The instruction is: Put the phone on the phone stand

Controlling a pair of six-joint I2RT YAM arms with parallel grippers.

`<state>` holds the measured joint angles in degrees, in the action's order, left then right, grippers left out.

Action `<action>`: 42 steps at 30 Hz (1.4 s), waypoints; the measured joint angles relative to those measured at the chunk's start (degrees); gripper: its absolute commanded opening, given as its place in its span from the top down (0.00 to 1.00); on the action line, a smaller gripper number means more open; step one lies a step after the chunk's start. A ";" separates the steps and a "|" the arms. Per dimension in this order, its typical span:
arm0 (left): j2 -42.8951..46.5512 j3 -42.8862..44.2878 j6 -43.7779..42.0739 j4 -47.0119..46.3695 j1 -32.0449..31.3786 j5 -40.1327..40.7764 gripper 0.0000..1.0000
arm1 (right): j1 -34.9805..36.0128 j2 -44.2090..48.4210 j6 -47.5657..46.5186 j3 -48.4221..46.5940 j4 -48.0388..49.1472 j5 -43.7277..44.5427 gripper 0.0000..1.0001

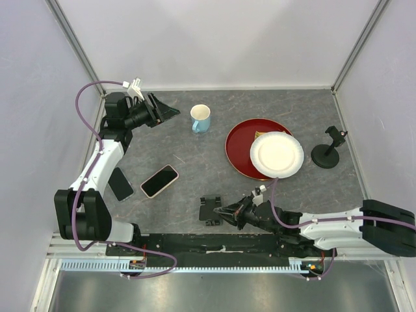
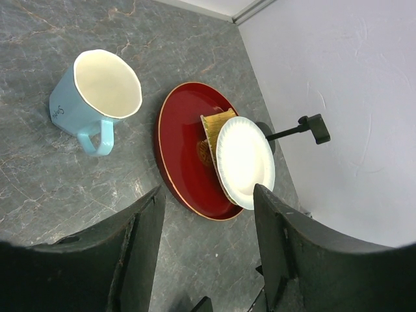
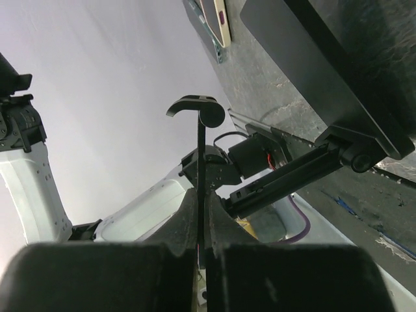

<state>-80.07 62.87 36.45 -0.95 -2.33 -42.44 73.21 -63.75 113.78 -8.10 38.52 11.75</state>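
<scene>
The phone [image 1: 159, 181], dark-screened in a pale pinkish case, lies flat on the table left of centre; its cream edge shows at the top of the right wrist view [image 3: 221, 23]. The black folding phone stand [image 1: 209, 210] sits near the front edge. My right gripper [image 1: 222, 211] reaches in from the right and is shut on the stand's thin hooked plate [image 3: 202, 136], which stands edge-on between the jaws [image 3: 203, 195]. My left gripper [image 1: 164, 110] hovers open at the back left, far from the phone, with nothing between its fingers [image 2: 209, 195].
A second dark phone [image 1: 120, 184] lies by the left arm. A blue mug [image 1: 200, 118] stands at the back. A white paper plate [image 1: 277, 155] overlaps a red plate [image 1: 242, 146]. A black pole stand with round base [image 1: 327, 153] is at the right.
</scene>
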 measured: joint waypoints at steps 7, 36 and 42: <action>-0.02 -0.04 0.02 -0.02 0.00 0.00 0.37 | 0.07 3.23 0.26 0.04 -4.46 2.36 0.95; -0.04 -0.07 0.09 -0.07 0.00 -0.24 0.37 | 4.59 -2.27 0.94 0.24 -1.38 10.67 0.63; -0.04 -0.07 0.11 -0.09 0.00 -0.24 0.37 | 3.72 -1.66 0.94 0.26 -2.82 10.97 0.63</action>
<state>-80.12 62.81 36.56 -1.04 -2.33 -42.68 76.93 -65.41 114.72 -7.84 35.70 22.72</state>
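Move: The phone stand is in the right fingers, its upper plate pinched at one edge; its middle lies about 3 cm to the left of that hand, level with it fore and aft and some 5 cm below. The phone lies roughly 22 cm left and 10 cm ahead of the hand; the red plate is about 17 cm to its right and 21 cm ahead. From the left hand, the phone stand lies some 28 cm back and 13 cm right. The right fingers ease their pinch on the phone stand's upper plate, opening from shut to somewhat over a third, and end straddling that plate's edge. The hand first wavers forward, back and sideways by under a centimetre, then sinks about 2 cm while edging forward and right, tilting and turning slightly clockwise, under 10 degrees in all. ##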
